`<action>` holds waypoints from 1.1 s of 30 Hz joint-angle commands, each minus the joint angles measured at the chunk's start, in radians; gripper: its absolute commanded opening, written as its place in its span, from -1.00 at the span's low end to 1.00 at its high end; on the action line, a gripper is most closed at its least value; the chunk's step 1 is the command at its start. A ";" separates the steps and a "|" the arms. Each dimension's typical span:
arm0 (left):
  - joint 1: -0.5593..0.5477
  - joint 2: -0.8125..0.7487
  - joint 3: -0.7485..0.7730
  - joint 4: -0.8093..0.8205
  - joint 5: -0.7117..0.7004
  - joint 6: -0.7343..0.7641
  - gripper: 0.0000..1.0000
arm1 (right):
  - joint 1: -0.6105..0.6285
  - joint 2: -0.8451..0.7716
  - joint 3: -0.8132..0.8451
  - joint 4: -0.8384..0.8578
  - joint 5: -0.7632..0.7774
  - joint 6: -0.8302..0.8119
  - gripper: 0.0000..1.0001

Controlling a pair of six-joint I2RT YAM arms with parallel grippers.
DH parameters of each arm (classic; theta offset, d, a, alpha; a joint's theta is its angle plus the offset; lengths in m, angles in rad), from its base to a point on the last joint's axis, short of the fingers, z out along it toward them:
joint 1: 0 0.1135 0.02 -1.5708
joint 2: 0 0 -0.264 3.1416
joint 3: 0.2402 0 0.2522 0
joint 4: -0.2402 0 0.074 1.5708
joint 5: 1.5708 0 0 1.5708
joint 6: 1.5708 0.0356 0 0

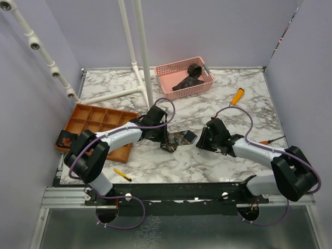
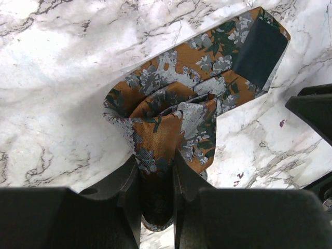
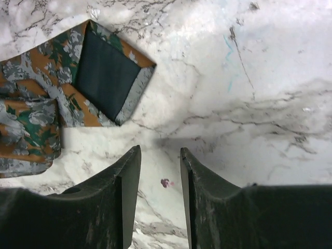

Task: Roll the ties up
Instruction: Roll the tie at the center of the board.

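A partly rolled tie (image 1: 179, 139), orange-brown with grey and green flowers, lies mid-table. Its loose coil (image 2: 166, 119) sits at the left end, and its flat end with a dark lining (image 3: 106, 78) points right. My left gripper (image 2: 155, 166) is shut on the coil's near fold, with fabric pinched between both fingers. To the right of the tie's flat end, my right gripper (image 3: 160, 153) stands open over bare marble and holds nothing. A dark tie (image 1: 189, 77) lies in the pink basket (image 1: 166, 70). A small dark rust-patterned roll (image 1: 66, 139) rests at the orange tray's left edge.
An orange compartment tray (image 1: 98, 122) stands at the left, under my left arm. A white pipe frame (image 1: 137, 52) rises at the back. An orange-handled tool (image 1: 237, 96) lies at the back right, and a yellow pen (image 1: 122, 174) near the front edge.
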 commanded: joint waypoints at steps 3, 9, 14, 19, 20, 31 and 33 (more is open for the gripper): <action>-0.006 -0.046 -0.051 0.034 0.048 -0.007 -1.00 | 0.000 -0.065 0.039 -0.059 0.016 -0.057 -0.16; -0.008 -0.064 -0.099 0.079 0.076 -0.029 -1.00 | 0.000 0.103 0.212 -0.065 0.011 -0.112 -0.21; -0.008 -0.075 -0.124 0.101 0.082 -0.047 -1.00 | 0.001 0.242 0.273 -0.070 -0.015 -0.143 -0.41; -0.008 -0.086 -0.133 0.107 0.085 -0.057 -1.00 | 0.025 0.230 0.164 -0.047 -0.060 -0.114 -0.63; -0.008 -0.090 -0.134 0.109 0.087 -0.058 -1.00 | 0.034 0.218 0.132 -0.040 -0.064 -0.103 -0.65; -0.009 -0.126 -0.153 0.120 0.128 -0.085 -1.00 | 0.167 0.081 -0.091 -0.103 -0.041 0.086 -0.80; -0.009 -0.136 -0.167 0.122 0.147 -0.081 -1.00 | 0.170 0.025 -0.125 -0.136 0.005 0.137 -0.80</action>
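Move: The dark square at the tie's loose tip, which the right hand goes for, lies about 4 cm ahead of the right hand and 5 cm to its left, a centimetre or so below. The flat strip behind that tip is some 8 cm left and 4 cm ahead; the rolled part, still held by the left hand, is roughly 13 cm left and level. From the left hand the dark tip is about 10 cm right, 3 cm ahead and 3 cm below. After a tiny draw back, the right hand lifts about 3.5 cm and arcs forward and left over the tie's loose tip, then drops to the table and rakes back towards the base some 8 cm, drifting a little left, its fingers closing from part-open to nearly shut on the dark end as they drag it along. The left hand keeps its grip on the rolled part and eases back about 2.5 cm. ##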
